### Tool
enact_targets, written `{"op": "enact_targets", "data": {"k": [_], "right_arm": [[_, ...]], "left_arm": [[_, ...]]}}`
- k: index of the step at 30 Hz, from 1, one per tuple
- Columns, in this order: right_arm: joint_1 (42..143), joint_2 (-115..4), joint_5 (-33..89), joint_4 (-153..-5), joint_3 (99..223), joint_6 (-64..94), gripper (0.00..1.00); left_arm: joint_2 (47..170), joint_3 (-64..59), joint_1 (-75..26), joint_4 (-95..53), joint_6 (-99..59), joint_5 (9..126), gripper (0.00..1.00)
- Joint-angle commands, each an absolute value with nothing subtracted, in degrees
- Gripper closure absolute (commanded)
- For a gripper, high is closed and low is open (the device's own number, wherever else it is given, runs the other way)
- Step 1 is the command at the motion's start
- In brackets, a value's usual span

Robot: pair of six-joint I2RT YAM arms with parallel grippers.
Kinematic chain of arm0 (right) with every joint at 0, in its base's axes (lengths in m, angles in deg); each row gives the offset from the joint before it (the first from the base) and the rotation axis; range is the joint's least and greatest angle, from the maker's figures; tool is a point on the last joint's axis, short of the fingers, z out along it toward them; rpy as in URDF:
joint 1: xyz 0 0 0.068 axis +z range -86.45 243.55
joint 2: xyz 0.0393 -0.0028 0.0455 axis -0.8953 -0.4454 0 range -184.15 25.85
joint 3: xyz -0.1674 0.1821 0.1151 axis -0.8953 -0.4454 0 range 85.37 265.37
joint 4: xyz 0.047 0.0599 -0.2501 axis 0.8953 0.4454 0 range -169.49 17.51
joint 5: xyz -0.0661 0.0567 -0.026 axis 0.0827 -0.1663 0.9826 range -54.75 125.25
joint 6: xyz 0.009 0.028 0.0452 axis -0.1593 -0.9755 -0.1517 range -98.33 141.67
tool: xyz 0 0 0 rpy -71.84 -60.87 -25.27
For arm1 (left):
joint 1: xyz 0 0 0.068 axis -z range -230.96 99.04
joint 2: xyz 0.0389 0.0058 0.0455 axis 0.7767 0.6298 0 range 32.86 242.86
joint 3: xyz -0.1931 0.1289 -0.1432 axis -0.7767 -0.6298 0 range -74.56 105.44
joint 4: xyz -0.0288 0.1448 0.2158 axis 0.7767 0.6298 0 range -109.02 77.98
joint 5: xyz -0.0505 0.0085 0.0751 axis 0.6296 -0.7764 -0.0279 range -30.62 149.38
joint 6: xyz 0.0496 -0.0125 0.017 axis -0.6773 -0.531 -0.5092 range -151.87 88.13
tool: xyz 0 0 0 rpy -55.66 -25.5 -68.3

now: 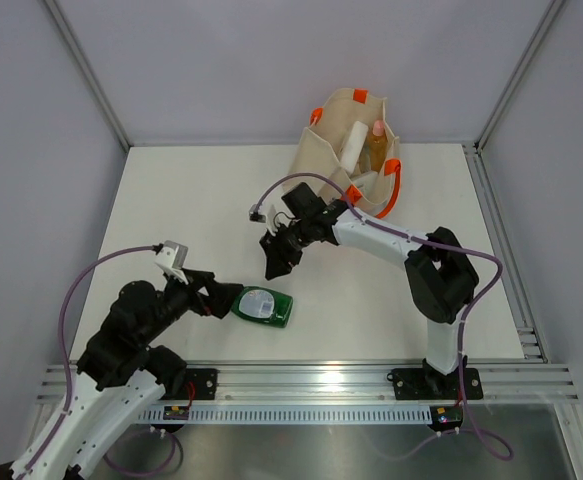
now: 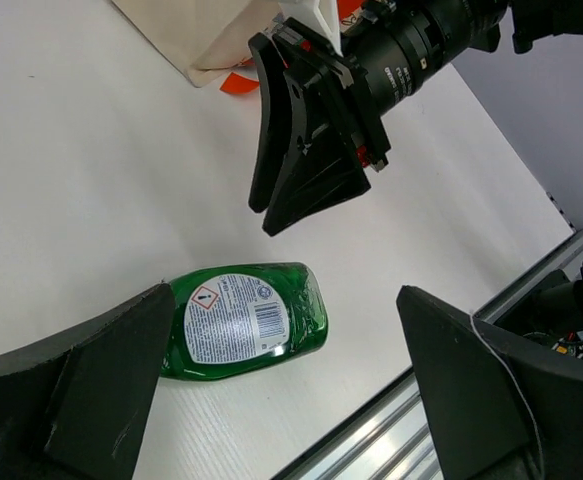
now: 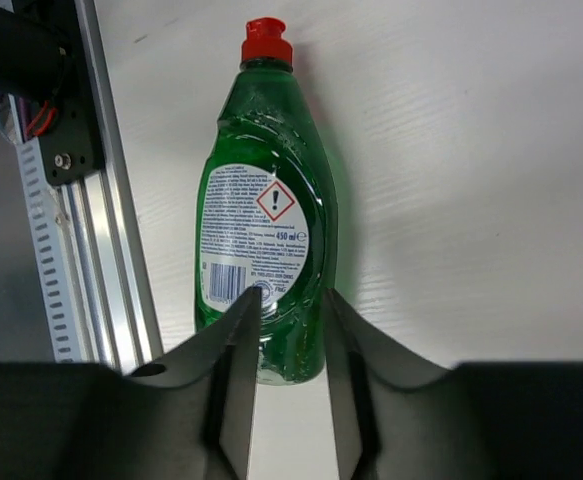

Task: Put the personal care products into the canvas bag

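Observation:
A flat green bottle point(image 1: 263, 307) point(image 2: 246, 330) with a red cap lies label up near the table's front edge. My left gripper point(image 1: 218, 299) point(image 2: 283, 300) stands wide open right at it, and the bottle's base shows between the fingers, closer to the left one. My right gripper point(image 1: 274, 268) point(image 3: 291, 297) hangs just beyond the green bottle point(image 3: 266, 200), pointing down at it. Its jaws are drawn close and hold nothing. The canvas bag point(image 1: 323, 150) stands at the back with a white bottle point(image 1: 354, 145) and a tan pink-capped bottle point(image 1: 377, 143) inside.
An aluminium rail point(image 1: 311, 378) point(image 3: 101, 250) runs along the table's front edge, close to the bottle. Grey walls close off the back and both sides. An orange handle point(image 1: 395, 190) hangs over the bag's near right side. The right arm point(image 1: 391, 240) reaches across in front of the bag.

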State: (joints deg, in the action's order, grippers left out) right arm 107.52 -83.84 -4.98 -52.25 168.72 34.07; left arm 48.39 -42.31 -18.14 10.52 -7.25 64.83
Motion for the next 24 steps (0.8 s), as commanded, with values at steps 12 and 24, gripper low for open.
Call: {"op": "enact_targets", "data": {"k": [12, 24], "right_arm": [[126.5, -81.5, 31.0, -61.0, 164.4, 32.7, 0.01], [129.2, -89.9, 45.3, -55.6, 167.8, 34.3, 0.01]], "left_arm": [[41.2, -38.0, -18.3, 12.5, -9.3, 64.9, 0.01], [40.8, -38.2, -18.3, 12.8, -9.5, 65.3, 0.01]]}}
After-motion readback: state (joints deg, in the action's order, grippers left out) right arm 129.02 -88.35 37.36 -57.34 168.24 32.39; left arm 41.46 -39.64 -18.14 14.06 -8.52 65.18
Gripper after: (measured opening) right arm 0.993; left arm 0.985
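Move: The green bottle lies flat with its red cap pointing left. Its middle is about 4 cm back from the right hand, 6 cm to its left and 8 cm below. The canvas bag stands well beyond, roughly 28 cm ahead of the right hand and 20 cm to its right, its middle about level with the hand. From the left hand, the bottle is about 5 cm ahead, 3 cm to the right and 18 cm down. Down, left and back goes the right hand towards the green bottle, drawing back some 6 cm before coming about 3 cm forward again while still sinking, nearly 6 cm lower in all. Its half-open fingers spread fully as the wrist turns roughly 35 degrees and tips them more steeply down, one to either side of the labelled part. The open left hand backs off, up about 3 cm and back 2. ##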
